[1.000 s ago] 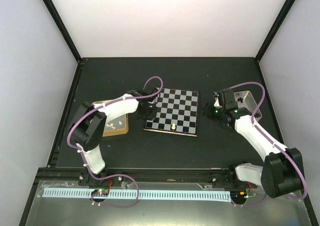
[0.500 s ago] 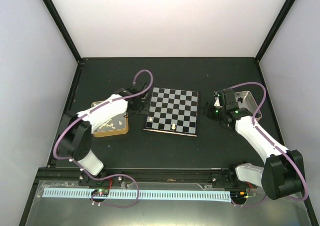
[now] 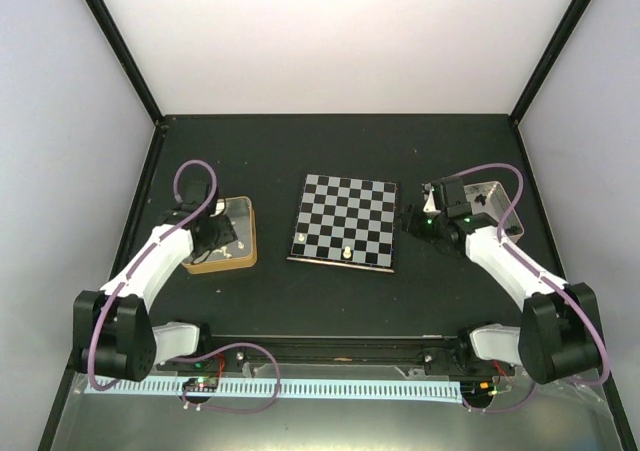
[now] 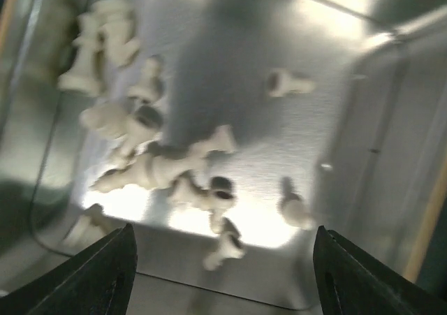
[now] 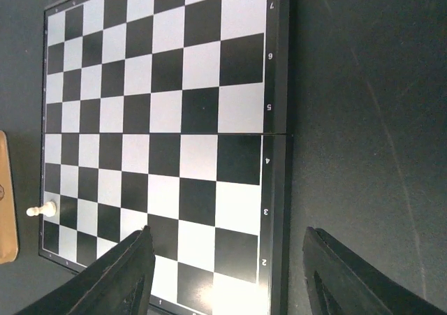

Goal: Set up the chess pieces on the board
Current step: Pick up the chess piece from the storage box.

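The board point(image 3: 345, 211) lies flat at the table's centre. One cream chess piece point(image 3: 345, 254) stands on its near row and another point(image 3: 300, 239) stands by its left near corner, also seen as a small cream piece point(image 5: 43, 209) in the right wrist view. My left gripper point(image 3: 213, 233) hangs open over the gold-sided tin point(image 3: 228, 262). Several cream pieces point(image 4: 160, 165) lie jumbled in that tin, below the left gripper point(image 4: 223, 280), with nothing between its fingers. My right gripper point(image 3: 408, 219) is open and empty above the board's right edge point(image 5: 276, 189).
A pinkish-silver tin point(image 3: 492, 203) sits at the right, partly under the right arm. Black frame posts and pale walls close off the dark table on three sides. The arm bases stand at the near edge.
The left arm swung from the board's left edge back over the gold-sided tin and its jaws opened. A cream piece now stands by the board's left near corner. The right arm barely moved.
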Tool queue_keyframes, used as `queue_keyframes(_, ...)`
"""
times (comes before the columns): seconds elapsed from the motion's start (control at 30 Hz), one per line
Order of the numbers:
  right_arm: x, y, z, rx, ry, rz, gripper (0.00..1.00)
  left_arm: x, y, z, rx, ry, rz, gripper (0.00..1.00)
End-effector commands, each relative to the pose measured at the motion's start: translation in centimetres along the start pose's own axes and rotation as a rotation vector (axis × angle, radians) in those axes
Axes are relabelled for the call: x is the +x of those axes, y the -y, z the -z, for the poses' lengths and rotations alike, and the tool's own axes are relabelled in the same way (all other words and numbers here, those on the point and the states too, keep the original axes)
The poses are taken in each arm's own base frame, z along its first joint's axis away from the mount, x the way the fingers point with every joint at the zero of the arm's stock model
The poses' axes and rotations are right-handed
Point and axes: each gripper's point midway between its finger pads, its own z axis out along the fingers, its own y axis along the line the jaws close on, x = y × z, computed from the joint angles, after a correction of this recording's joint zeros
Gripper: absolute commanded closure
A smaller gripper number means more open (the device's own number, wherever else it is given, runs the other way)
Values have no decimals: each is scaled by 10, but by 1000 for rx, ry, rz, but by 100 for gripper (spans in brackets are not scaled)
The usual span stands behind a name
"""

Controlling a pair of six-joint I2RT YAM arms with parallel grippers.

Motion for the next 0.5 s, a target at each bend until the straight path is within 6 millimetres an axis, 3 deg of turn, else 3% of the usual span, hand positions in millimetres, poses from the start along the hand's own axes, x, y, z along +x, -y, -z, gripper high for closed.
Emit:
queue_keyframes(0.0,2,-4,-11,-29,-29,21,40,1,-31,-9,-69,-13,120,29)
queue_keyframes(0.13,4,-5,-19,-35,-54,27,42,-18,-54,-13,-163,57,173,34)
queue_keyframes(0.3,3,-1,-25,-16,-59,31,43,-37,-62,-22,-223,88,214,54)
queue_keyframes(0.47,4,-1,-27,-22,-70,36,46,-45,-69,-32,-276,113,211,65)
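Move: The left hand hangs open and empty over the right near part of the storage box. The lying chess piece in the cluster it goes for is about 6 cm to its left, 1 cm ahead and 7 cm below. At that depth, a lone pawn lies about 2 cm ahead and 3 cm right, a small piece 1 cm back and straight below, and the tall pair 7 cm ahead and 10 cm left. From the right hand that piece is some 60 cm left, level and 9 cm lower. Leftward across the box and sinking as it goes, the left hand travels about 7 cm towards the cluster of white pieces and drops some 3 cm, turning about 15 degrees counter-clockwise while its empty fingers close to roughly half their gap. The right hand, empty beside the board's right edge, sinks about 3 cm. ##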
